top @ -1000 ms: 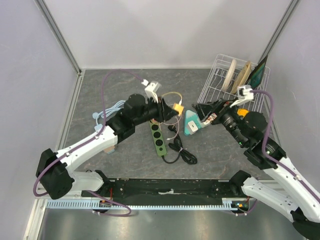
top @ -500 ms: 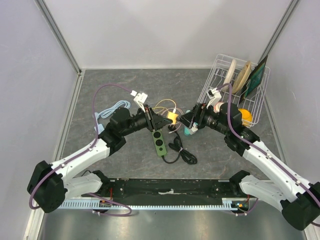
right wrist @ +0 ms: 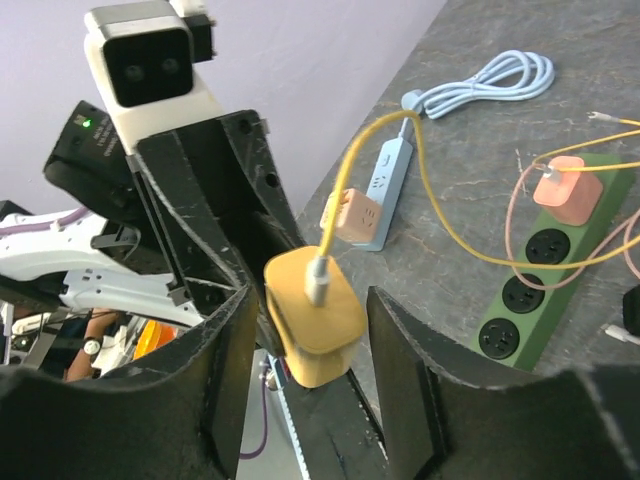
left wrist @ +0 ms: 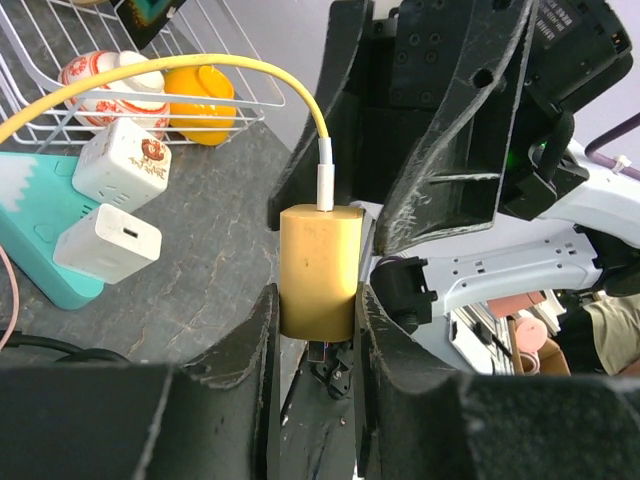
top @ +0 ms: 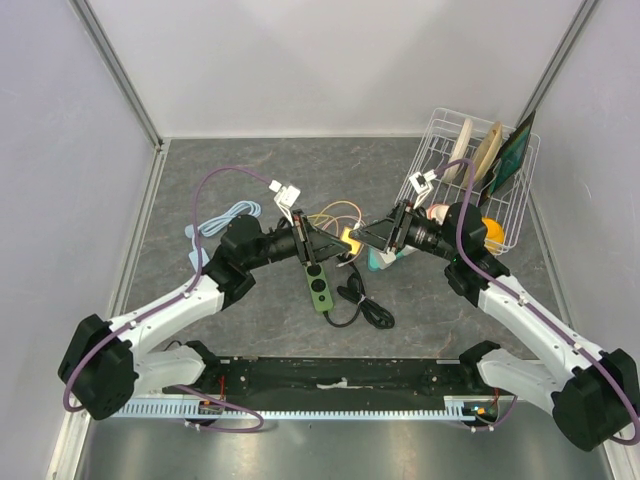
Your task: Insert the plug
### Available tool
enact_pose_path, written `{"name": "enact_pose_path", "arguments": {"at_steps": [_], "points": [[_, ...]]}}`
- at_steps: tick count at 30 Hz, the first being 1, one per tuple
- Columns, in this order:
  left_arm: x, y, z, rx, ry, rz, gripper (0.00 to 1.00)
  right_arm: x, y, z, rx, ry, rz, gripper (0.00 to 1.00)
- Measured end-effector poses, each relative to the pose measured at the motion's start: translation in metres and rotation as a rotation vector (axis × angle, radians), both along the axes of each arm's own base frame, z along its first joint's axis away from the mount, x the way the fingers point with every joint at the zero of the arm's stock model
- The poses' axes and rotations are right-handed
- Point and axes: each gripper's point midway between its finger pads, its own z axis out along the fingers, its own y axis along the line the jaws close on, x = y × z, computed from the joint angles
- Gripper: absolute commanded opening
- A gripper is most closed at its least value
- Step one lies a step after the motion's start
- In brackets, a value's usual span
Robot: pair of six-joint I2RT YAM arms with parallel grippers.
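A yellow plug with a yellow cable hangs in mid-air above the table, and my left gripper is shut on its sides. In the top view the plug sits between both grippers, just above the green power strip. My right gripper faces the left one, with its jaws standing either side of the same plug. A gap shows on the right side, so it is open. The strip has a pink plug in its far socket, and three sockets are free.
A wire rack with plates and bowls stands at the back right. A teal block and white chargers lie near the strip. A white power strip, a pale blue cable and a black cable lie around it.
My right arm has swung left to meet the left gripper, and its jaws have narrowed around the yellow plug. The left arm shifted a little at the same height and kept its hold.
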Motion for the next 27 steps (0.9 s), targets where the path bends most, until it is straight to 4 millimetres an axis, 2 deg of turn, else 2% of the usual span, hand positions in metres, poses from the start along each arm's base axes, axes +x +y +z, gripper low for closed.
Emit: {"name": "enact_pose_path", "arguments": {"at_steps": [4, 9, 13, 18, 24, 26, 27], "points": [[-0.001, -0.002, -0.001, -0.003, 0.002, -0.015, 0.02, -0.003, 0.002, 0.005, 0.019, -0.010, 0.028, 0.46], [-0.002, -0.002, 0.002, -0.013, 0.004, -0.020, 0.02, -0.003, 0.002, 0.006, 0.029, -0.019, 0.043, 0.47], [-0.003, -0.002, 0.004, -0.025, 0.010, -0.027, 0.02, -0.004, 0.003, 0.007, 0.044, -0.022, 0.054, 0.52], [-0.005, -0.005, 0.011, -0.060, 0.013, -0.048, 0.02, -0.011, 0.008, 0.006, 0.060, -0.016, 0.104, 0.50], [-0.007, -0.006, 0.015, -0.083, 0.027, -0.067, 0.02, -0.014, 0.009, 0.011, 0.076, -0.034, 0.126, 0.18], [-0.008, -0.006, 0.017, -0.090, 0.029, -0.072, 0.09, -0.015, 0.008, 0.013, 0.079, -0.045, 0.132, 0.05], [-0.008, -0.006, 0.017, -0.089, 0.030, -0.072, 0.20, -0.015, 0.008, 0.013, 0.078, -0.047, 0.133, 0.00]]}}
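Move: The yellow plug, already pinched by the left hand with its cord still attached, sits at the left fingertips, about 1 cm to the right of that hand's point. From the right hand it lies only some 2 cm to the left and 1 cm back, at the same height. Roughly 25 cm below the right hand are the green power strip, about 8 cm left and 1 cm back, and the teal power strip, some 7 cm right and 4 cm ahead. The yellow plug, still gripped by the left hand, is carried up about 1.5 cm and slightly back. The right hand eases back and up with it, edging left onto the plug and turning nearly 10 degrees counter-clockwise, and its half-open fingers close on the plug's sides from the right. ##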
